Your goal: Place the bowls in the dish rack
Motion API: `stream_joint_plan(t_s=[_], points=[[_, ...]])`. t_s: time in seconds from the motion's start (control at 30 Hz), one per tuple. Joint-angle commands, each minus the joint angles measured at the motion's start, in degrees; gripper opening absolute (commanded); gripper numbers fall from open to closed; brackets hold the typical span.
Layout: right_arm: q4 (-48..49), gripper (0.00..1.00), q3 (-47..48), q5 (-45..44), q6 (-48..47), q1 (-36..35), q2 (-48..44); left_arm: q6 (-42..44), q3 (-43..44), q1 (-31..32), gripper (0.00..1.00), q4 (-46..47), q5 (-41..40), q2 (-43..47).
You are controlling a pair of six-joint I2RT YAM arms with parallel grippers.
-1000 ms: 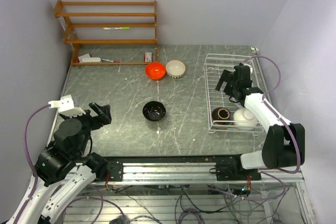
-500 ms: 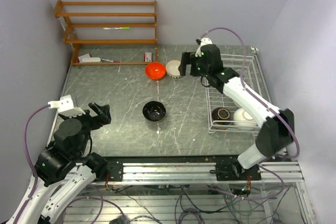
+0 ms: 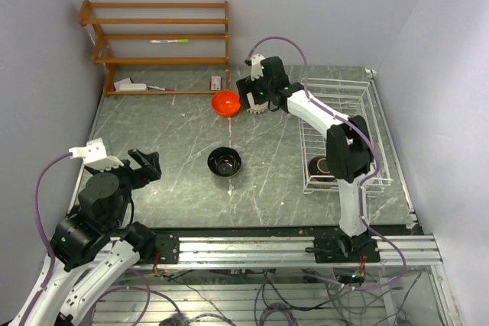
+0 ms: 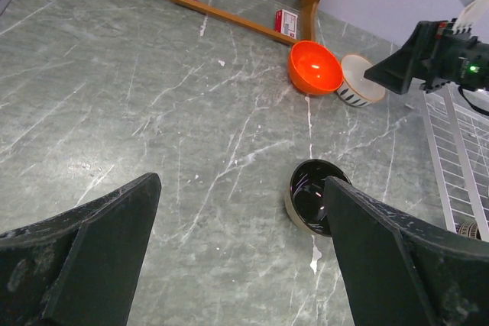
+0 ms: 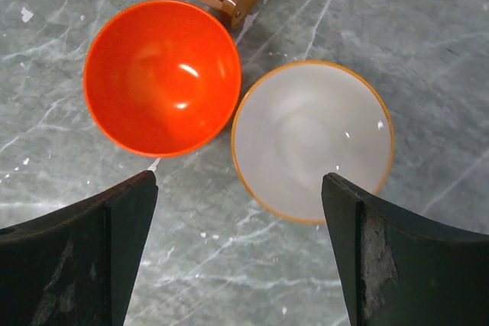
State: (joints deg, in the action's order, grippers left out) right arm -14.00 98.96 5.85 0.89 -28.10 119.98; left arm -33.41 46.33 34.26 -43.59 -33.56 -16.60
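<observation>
An orange-red bowl (image 3: 226, 102) and a cream bowl (image 3: 258, 108) sit side by side at the back of the table. My right gripper (image 3: 250, 95) hovers over them, open. In the right wrist view the orange-red bowl (image 5: 162, 78) lies up left and the cream bowl (image 5: 313, 139) up right. Its near rim falls between the fingers of the right gripper (image 5: 238, 181), untouched. The glossy black bowl (image 3: 225, 162) stands mid-table. My left gripper (image 4: 241, 181) is open and empty near the front left; the black bowl (image 4: 309, 202) shows by its right finger. The white wire dish rack (image 3: 336, 97) holds a brown bowl (image 3: 321, 166).
A brown wooden shelf unit (image 3: 160, 43) stands at the back left, with a small red-and-white box (image 3: 217, 82) and a white object (image 3: 130, 85) on its lowest level. Walls close in on both sides. The right arm's upright link (image 3: 348, 166) stands over the rack's near end.
My right arm has swung from above the dish rack leftward to over the cream and orange-red bowls. The left arm and the bowls on the table have not moved.
</observation>
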Motion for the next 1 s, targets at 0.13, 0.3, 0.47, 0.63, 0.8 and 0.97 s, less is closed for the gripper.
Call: stream_joint_plan(t_s=[0.13,0.3,0.47,0.63,0.8,0.97], points=[[-0.6,0.83,6.5,0.3,-6.1,0.1,9.0,-0.8,0.8,0.4,0.99,-0.1,-2.3,-0.4],[-0.8,0.58,6.4,-1.1,-7.5,0.1,11.3,-1.1,1.0,0.4,0.99,-0.6,-2.9,-0.8],[0.3,0.47,5.5,-2.0,-7.8,0.2,12.1,-1.2,1.0,0.4,0.99,-0.7,-3.3,-0.8],[0.9,0.45,6.4,-1.7,-7.8,0.1,13.6,-1.4,1.0,0.4,0.99,-0.9,-3.4,-0.7],[0.0,0.36,7.9,-1.7,-7.9,0.1,15.5,-1.5,1.1,0.4,0.99,-1.0,-3.6,-0.8],[2.2,0.21,5.6,-2.5,-7.1,0.1,13.7,-1.6,1.0,0.3,0.99,-1.0,-3.7,-0.7]])
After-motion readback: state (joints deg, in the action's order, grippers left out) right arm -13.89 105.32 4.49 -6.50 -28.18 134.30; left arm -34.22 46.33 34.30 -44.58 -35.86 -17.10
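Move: The white bowl stands about 6 cm ahead of the right hand, 3 cm to its right and some 12 cm below. The orange bowl is roughly 10 cm to the left of the white bowl, about level with it front to back, and the black bowl about 21 cm nearer the base and 11 cm left of it. From the left hand, the white bowl lies some 38 cm ahead, 31 cm to the right and 26 cm below. Down goes the right hand, about 10 cm with a slight forward reach of some 2 cm, quickly at first, then easing, to the near left part of the white bowl's rim. The fingers close from nearly wide open to about a quarter, coming astride the rim with one finger inside the bowl and one outside, while the wrist rolls roughly 10 degrees, its left side sinking. ##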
